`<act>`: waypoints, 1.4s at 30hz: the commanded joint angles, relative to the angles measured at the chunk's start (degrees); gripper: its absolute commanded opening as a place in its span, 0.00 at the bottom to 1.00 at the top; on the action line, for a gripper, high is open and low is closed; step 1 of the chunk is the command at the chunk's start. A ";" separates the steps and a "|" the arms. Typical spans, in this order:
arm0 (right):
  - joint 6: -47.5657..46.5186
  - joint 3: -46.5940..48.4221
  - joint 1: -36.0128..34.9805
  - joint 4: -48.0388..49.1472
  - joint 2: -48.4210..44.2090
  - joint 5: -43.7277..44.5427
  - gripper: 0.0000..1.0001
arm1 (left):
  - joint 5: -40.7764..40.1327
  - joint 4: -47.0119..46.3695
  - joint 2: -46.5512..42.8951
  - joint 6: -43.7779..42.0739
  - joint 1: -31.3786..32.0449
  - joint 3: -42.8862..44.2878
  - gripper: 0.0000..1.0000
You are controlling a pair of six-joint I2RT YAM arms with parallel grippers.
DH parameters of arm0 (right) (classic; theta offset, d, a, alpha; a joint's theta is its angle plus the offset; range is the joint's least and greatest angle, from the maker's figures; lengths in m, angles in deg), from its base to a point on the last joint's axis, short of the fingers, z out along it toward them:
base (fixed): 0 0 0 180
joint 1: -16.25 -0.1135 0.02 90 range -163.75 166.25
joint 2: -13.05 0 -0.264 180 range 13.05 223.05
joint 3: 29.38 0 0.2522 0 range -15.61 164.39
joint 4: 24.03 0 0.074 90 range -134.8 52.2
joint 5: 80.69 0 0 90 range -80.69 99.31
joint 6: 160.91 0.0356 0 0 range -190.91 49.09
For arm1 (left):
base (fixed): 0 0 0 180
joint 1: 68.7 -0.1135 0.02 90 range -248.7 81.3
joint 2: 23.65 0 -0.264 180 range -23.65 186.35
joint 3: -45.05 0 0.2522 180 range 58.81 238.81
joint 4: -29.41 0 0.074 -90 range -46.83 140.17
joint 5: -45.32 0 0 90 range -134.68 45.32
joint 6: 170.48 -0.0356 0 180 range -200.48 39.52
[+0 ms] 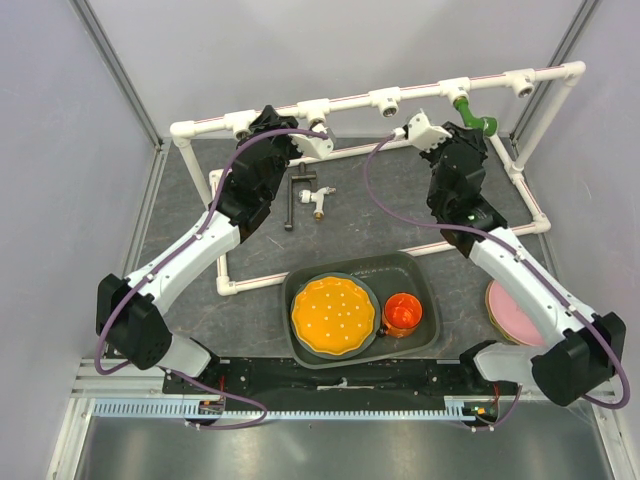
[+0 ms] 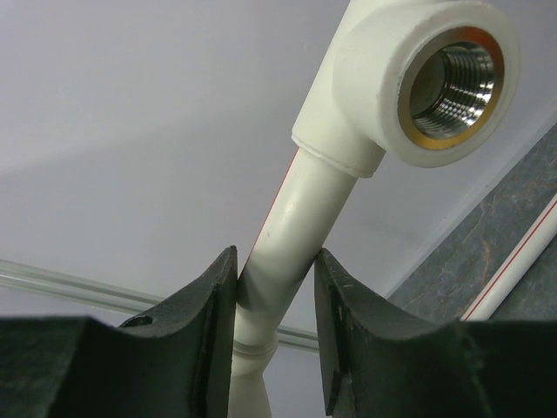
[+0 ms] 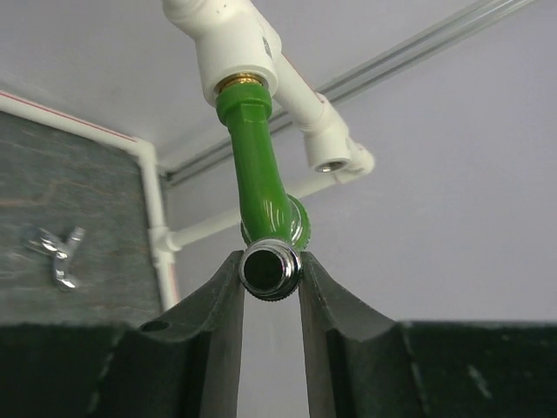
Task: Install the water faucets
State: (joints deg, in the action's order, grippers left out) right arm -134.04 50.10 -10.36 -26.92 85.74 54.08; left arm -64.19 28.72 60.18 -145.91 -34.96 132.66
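Note:
A green water faucet point(image 1: 474, 117) is seated in a white tee socket point(image 3: 233, 48) of the PVC pipe frame point(image 1: 350, 102), at the back right. My right gripper point(image 3: 271, 270) is shut on its round silver tip point(image 3: 271, 269), one finger on each side. My left gripper point(image 2: 274, 279) is shut on a white pipe point(image 2: 296, 218) of the frame, just below an empty brass-threaded socket point(image 2: 444, 83). In the top view this gripper point(image 1: 268, 122) is at the back left rail. A black faucet and a white-and-brass faucet point(image 1: 305, 197) lie on the dark mat. A tiny silvery faucet point(image 3: 57, 255) lies on the mat too.
A grey tray point(image 1: 420, 270) near the front holds an orange plate point(image 1: 333, 316) and an orange-red cup point(image 1: 404, 313). A pink plate point(image 1: 515, 315) lies under the right arm. Other empty sockets line the back rail. Grey walls enclose the cell.

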 commanded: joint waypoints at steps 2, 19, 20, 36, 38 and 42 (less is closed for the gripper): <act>31.58 8.55 4.18 -10.78 -2.63 -9.85 0.10 | 4.83 3.12 -0.42 3.91 3.18 -0.46 0.02; 118.67 1.63 28.35 -1.41 -3.69 -60.56 0.03 | 5.00 3.12 -0.34 3.73 3.27 -0.63 0.02; 123.03 -0.22 29.93 2.01 -3.78 -61.99 0.02 | 5.01 3.03 -0.25 3.73 3.27 -0.63 0.02; 145.26 -11.49 33.20 20.71 -4.21 -66.65 0.83 | 5.18 3.12 -0.07 3.64 3.27 -0.72 0.02; 140.68 -9.65 33.73 16.74 -5.44 -66.75 0.94 | 5.18 3.03 0.01 3.64 3.27 -0.72 0.02; 120.96 -3.06 34.70 -0.09 -8.87 -64.48 0.98 | 5.18 3.12 0.02 3.64 3.27 -0.72 0.02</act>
State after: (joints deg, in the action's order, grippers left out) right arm 5.06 38.80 23.43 -14.77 81.06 -11.29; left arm -59.60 32.50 60.20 -144.05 -31.62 131.70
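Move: The right hand already pinches the silver outlet of the green water faucet, whose middle is about 2 cm ahead, 1 cm left and 2 cm above. Its socket is some 6 cm ahead, 3 left and 5 up; the end socket is roughly 7 cm ahead, 9 right and 5 up. The left hand still grips the white rail, with the second socket about 8 cm right and 1 ahead of it; from there the faucet is some 38 cm right, level ahead, 3 cm lower. Right hand twists faucet some 140 degrees clockwise facing forward, opens; left comes off rail 4 cm right, shutting. ##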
